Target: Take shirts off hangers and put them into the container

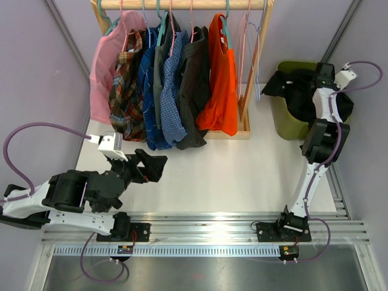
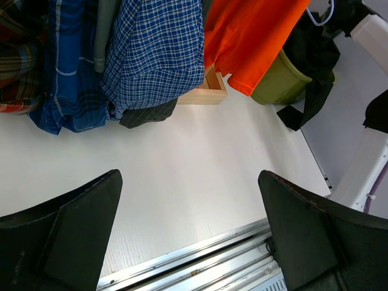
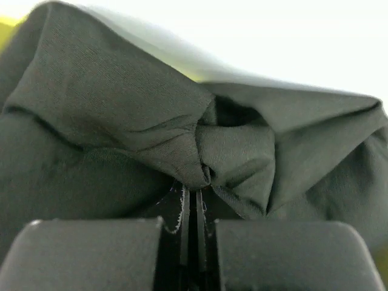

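Several shirts hang on hangers (image 1: 171, 21) from the wooden rail: pink (image 1: 112, 57), brown-red plaid (image 1: 124, 94), blue checked (image 1: 173, 100), dark grey (image 1: 195, 85) and orange (image 1: 222, 79). The olive-green container (image 1: 286, 121) stands at the right with a black shirt (image 1: 290, 85) draped over its rim. My right gripper (image 1: 320, 76) hovers above it, shut on a bunched fold of the black shirt (image 3: 200, 151). My left gripper (image 1: 155, 170) is open and holds nothing, high over the table in front of the hanging shirts. The left wrist view shows the blue checked shirt (image 2: 157, 54), the orange shirt (image 2: 254, 36) and the container (image 2: 280, 85).
Empty hangers (image 1: 248, 42) dangle at the rail's right end. The rack's light wooden base frame (image 1: 242, 130) lies under the orange shirt. Purple walls close in on both sides, and a metal rail (image 1: 206, 218) runs along the table's near edge.
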### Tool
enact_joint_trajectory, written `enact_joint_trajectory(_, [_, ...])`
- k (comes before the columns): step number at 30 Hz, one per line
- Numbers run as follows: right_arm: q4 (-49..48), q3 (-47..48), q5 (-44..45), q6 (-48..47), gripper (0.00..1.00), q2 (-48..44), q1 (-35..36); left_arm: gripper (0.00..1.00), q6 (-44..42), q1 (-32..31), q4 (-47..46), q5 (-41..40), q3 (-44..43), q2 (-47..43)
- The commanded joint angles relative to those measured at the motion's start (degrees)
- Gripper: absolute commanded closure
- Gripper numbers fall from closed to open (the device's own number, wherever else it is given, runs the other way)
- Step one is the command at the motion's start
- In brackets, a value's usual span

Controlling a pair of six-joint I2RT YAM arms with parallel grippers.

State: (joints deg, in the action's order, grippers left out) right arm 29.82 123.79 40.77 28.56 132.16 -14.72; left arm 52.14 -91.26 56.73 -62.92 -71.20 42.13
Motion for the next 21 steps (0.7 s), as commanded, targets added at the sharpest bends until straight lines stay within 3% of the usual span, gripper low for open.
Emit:
enact_joint_trajectory(1, [-2.39, -6.26, 9.23, 5.9, 1.0, -10.15, -0.92, 0.01, 0.95, 0.3, -3.55, -0.02, 0.01, 0.76])
enact_joint_trajectory(3, [-8.45, -9.51, 4.95, 2.41, 1.0, -12.62, -1.45, 0.01, 0.68, 0.38, -3.73, 0.25, -0.17, 1.2])
enact_joint_trajectory(7, [-4.09, -1.65, -4.18, -1.47, 1.0, -7.64, -1.54, 0.01, -0.2, 0.47, -4.79, 0.6, -0.17, 1.73])
enact_joint_trajectory(11, [19.06, 22.48, -16.57, -2.19, 1.0, 7.47, -1.63, 0.01, 0.33, 0.56, -5.14, 1.39, 0.71, 1.55])
enact_joint_trajectory(12, [21.48, 24.12, -18.17, -1.49, 1.0, 11.85, -1.54, 0.01, 0.77, 0.73, -5.14, 1.65, 0.88, 1.38])
enact_joint_trajectory(14, [23.08, 20.92, -21.33, -1.14, 1.0, 13.56, -1.63, 0.01, 1.12, 0.74, -5.22, 2.18, 1.5, 1.11])
enact_joint_trajectory(17, [16.68, 9.42, -24.07, -0.43, 1.0, 11.9, -1.63, 0.01, 1.56, 0.82, -5.05, 2.71, 1.68, 0.76])
enact_joint_trajectory(21, [17.54, 8.66, -25.21, -0.52, 1.0, 13.2, -1.63, 0.01, 2.0, 0.91, -5.05, 3.15, 2.03, 0.85])
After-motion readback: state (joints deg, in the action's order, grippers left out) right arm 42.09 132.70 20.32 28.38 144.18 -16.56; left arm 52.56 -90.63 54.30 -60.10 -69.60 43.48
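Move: The black shirt is already bunched in the green container, its middle about 11 cm left of the right hand, 2 cm back and 6 below. The container's own middle is 11 cm left, 3 back and 9 below. The rack's near post with the empty hangers stands some 37 cm left, 3 back and 10 higher. From the left hand, the container is about 58 cm right, 38 ahead and 27 below. The black shirt, still pinched in the right hand's closed fingers, is drawn back some 3 cm towards the robot, then swung up and forward about 7 cm each. From there the hand plunges about 16 cm, drifting left towards the container's middle, to stuff the cloth in, while the fingers tip some 25 degrees steeper downward and keep their grip. ##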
